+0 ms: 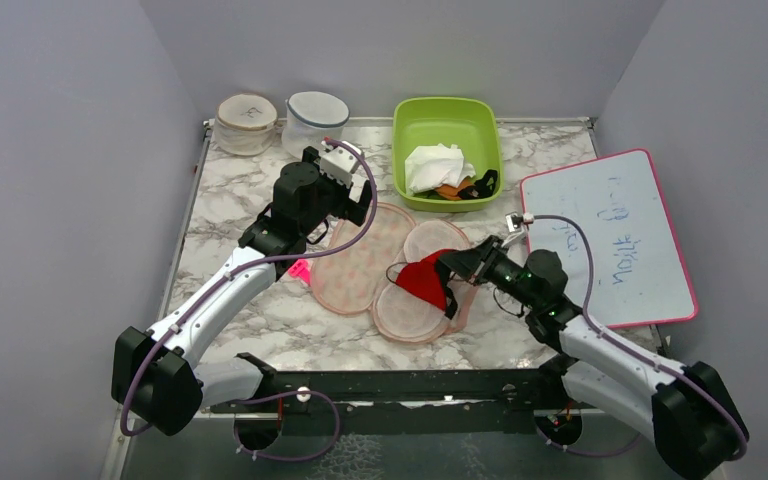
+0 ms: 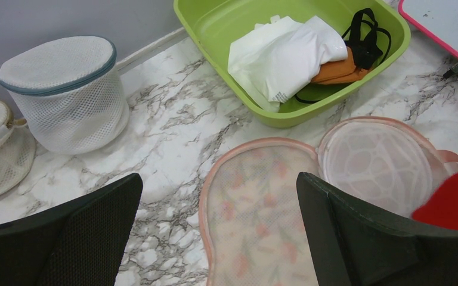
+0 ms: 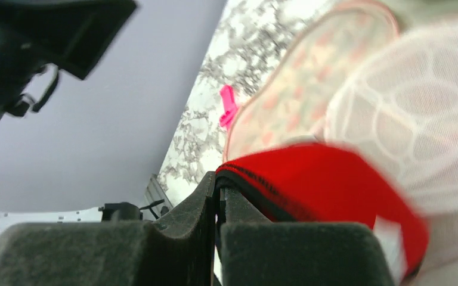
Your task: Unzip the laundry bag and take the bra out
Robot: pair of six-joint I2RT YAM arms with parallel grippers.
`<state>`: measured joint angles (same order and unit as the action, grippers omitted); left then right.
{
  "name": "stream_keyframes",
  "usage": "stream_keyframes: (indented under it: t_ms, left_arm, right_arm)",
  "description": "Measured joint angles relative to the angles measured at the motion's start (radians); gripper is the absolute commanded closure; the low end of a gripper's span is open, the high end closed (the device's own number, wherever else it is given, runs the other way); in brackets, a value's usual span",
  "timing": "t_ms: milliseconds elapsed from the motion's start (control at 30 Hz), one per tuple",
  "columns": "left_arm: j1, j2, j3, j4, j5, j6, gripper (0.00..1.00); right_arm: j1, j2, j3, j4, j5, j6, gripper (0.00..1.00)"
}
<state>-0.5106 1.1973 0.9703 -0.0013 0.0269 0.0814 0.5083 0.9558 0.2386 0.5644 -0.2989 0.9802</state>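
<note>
The peach laundry bag [image 1: 355,265] lies unzipped and spread flat on the marble, its pale mesh lining [image 1: 430,240] facing up. The red bra [image 1: 425,282] with black trim is held up above the bag's near right lobe. My right gripper [image 1: 452,268] is shut on the bra's black-trimmed edge; in the right wrist view the jaws [image 3: 219,185] pinch that edge of the bra [image 3: 328,185], with the laundry bag [image 3: 310,65] behind. My left gripper [image 1: 358,205] hovers open over the bag's left lobe; in its own view the left gripper [image 2: 220,226] straddles the laundry bag [image 2: 256,208], holding nothing. The bra [image 2: 456,202] shows at the right edge.
A green bin [image 1: 447,105] at the back holds white cloth and a black-and-orange garment. Two round white mesh tubs [image 1: 246,122] [image 1: 315,120] stand back left. A pink-framed whiteboard [image 1: 605,235] lies on the right. A small pink item [image 1: 300,270] sits by the bag's left edge.
</note>
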Motion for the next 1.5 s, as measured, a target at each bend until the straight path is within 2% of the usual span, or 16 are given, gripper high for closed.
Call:
stream_keyframes:
  t_ms: [267,500,800,1033,1233,1500]
  left_arm:
    - [0.000,0.000,0.000,0.000,0.000,0.000,0.02]
    - [0.000,0.000,0.000,0.000,0.000,0.000,0.02]
    - [0.000,0.000,0.000,0.000,-0.001,0.003,0.02]
    - [0.000,0.000,0.000,0.000,-0.002,0.005,0.02]
    - [0.000,0.003,0.000,0.000,-0.002,0.007,0.02]
    - [0.000,0.015,0.000,0.000,-0.002,0.008,0.02]
  right_arm:
    - [0.000,-0.145,0.221,-0.177,-0.012,-0.258,0.99]
    - [0.000,-0.097,0.386,-0.288,0.059,-0.410,0.99]
    - [0.000,0.220,0.763,-0.408,0.219,-0.548,0.99]
    - [-0.025,0.477,0.941,-0.426,0.340,-0.636,0.99]
    - [-0.104,0.688,1.118,-0.411,0.366,-0.693,0.99]
    - [-0.146,1.018,1.395,-0.328,0.423,-0.916,0.99]
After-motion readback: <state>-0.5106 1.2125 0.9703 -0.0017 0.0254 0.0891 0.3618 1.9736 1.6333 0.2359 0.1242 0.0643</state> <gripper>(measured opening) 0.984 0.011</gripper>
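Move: Already pinched in the right hand's shut fingers, the bra is bound for the green bin, some 28 cm ahead, about 3 cm to the right and 11 cm below. The white cloth in the bin lies about 25 cm ahead, 2 cm right; the black item beside it, about 22 cm ahead and 8 cm right. Behind, the open laundry bag centres 3 cm ahead, 7 cm left and 15 cm below. From the left hand, the green bin is roughly 17 cm ahead, 21 cm right and 22 cm below. Carrying the bra, the right hand first climbs about 13 cm nearly straight up from the laundry bag, then sweeps some 35 cm forward to the green bin, rising a little more before sinking several centimetres over it. The wrist rolls and swings clockwise, bringing the fingers from diagonally forward-left to mostly forward; they stay shut on the bra. ##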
